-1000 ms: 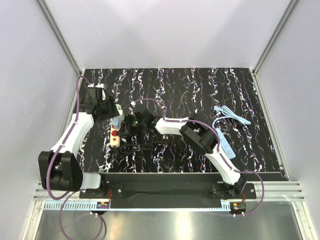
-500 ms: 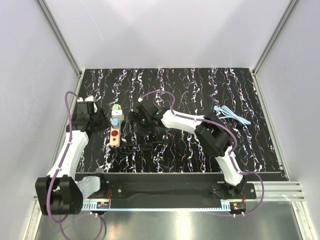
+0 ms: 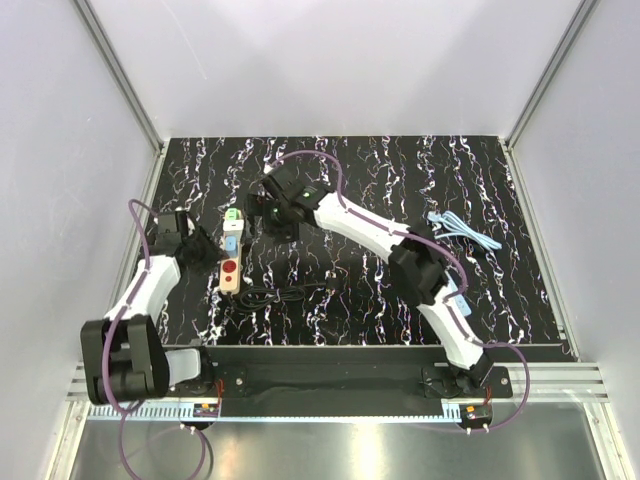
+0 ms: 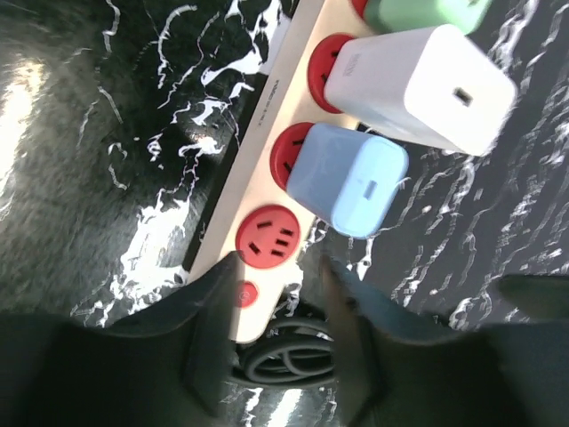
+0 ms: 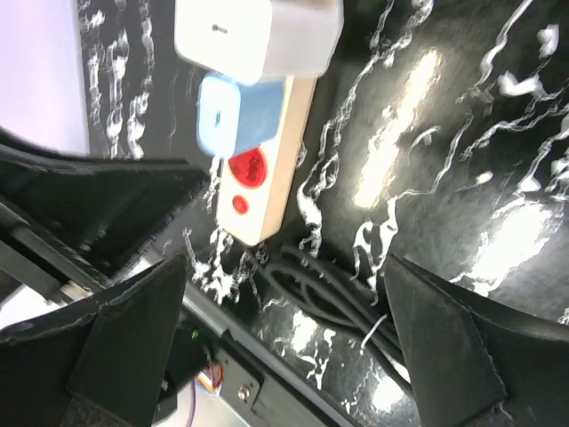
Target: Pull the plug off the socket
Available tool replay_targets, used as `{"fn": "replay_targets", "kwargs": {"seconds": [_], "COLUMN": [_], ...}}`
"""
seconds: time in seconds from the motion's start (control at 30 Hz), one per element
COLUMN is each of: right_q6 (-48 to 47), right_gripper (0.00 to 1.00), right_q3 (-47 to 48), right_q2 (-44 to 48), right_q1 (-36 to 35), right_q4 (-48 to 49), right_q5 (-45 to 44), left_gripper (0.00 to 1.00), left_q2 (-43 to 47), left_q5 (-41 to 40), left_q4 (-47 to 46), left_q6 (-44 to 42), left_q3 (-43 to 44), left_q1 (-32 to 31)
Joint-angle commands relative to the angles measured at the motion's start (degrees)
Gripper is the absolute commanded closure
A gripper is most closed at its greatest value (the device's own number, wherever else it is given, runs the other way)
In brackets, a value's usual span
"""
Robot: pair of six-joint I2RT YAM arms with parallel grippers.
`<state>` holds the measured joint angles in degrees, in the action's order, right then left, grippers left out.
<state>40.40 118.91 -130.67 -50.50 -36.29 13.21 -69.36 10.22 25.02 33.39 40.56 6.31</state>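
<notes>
The socket, a beige power strip (image 3: 230,272) with red round outlets, lies at the table's left. It also shows in the left wrist view (image 4: 267,133) and the right wrist view (image 5: 271,191). The plug, a white cube (image 4: 418,84), sits in the strip between a green plug (image 4: 427,11) and a light blue plug (image 4: 351,178). It also shows in the right wrist view (image 5: 258,36). My left gripper (image 3: 200,250) is open, and its fingers (image 4: 213,342) stand around the strip's cord end. My right gripper (image 3: 268,215) is wide open and empty, right of the strip's far end.
The strip's coiled black cord (image 3: 285,292) lies on the table just right of its near end and also shows in the right wrist view (image 5: 333,298). A light blue power strip (image 3: 456,292) and its blue cord (image 3: 462,232) lie at the right, partly under my right arm.
My left gripper has drawn back from the strip's far end to its near left side. My right gripper has moved from over the black cord toward the strip's far end.
</notes>
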Motion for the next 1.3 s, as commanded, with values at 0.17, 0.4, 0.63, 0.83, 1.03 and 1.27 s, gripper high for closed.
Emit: {"fn": "replay_targets", "kwargs": {"seconds": [0.17, 0.4, 0.63, 0.83, 1.03, 1.27], "right_q6": [2.7, 4.2, 3.6, 2.5, 2.5, 3.1], "right_gripper": [0.06, 0.18, 0.24, 0.22, 0.34, 0.35], "right_q3": [24.9, 32.8, 35.0, 35.3, 35.4, 37.4], "right_q2": [-11.6, -18.5, -21.0, -21.4, -21.6, -23.6], "right_q1": [-1.3, -3.1, -4.3, -5.5, -6.4, -7.0], "right_q4": [-14.4, -15.5, -15.2, -13.5, -11.0, -9.6], "right_q5": [-6.3, -6.8, -9.3, -12.4, -14.4, -14.8], "left_gripper": [0.75, 0.88, 0.92, 0.89, 0.92, 0.96], "left_q2": [-7.0, -10.2, -12.2, -7.6, -7.3, -12.5], "left_q5": [5.7, 7.5, 8.2, 9.6, 11.9, 10.7], "left_q4": [-2.2, -3.2, -3.8, -3.7, -4.7, -4.9], "left_q6": [-5.4, -5.5, -5.1, -4.6, -4.3, -5.3], "left_q3": [2.5, 2.6, 2.4, 1.9, 1.9, 2.2], "left_q1": [2.1, 2.3, 2.3, 2.4, 2.4, 2.7]}}
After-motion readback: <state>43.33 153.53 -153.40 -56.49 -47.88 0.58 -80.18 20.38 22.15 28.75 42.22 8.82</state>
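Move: The blue plug, which the open right hand goes for, sits about 8 cm to that hand's left, 1 cm farther out and 5 cm lower; the big white plug stands some 4 cm beyond the blue one, about 7 cm left of the right hand. The empty red socket lies only 1 cm ahead of the left hand, 1 cm to its right and roughly 4 cm below, with the blue plug about 4 cm beyond the socket. The empty socket end of the strip gets the left fingertips, which sink about 3 cm while shutting and come down on it, then ease up and settle again. To the blue plug comes the right hand, left and forward at first, then down about 5 cm while drawing back a little, lastly farther left, its wide-open fingers narrowing by a third to sit astride the plug without gripping. ##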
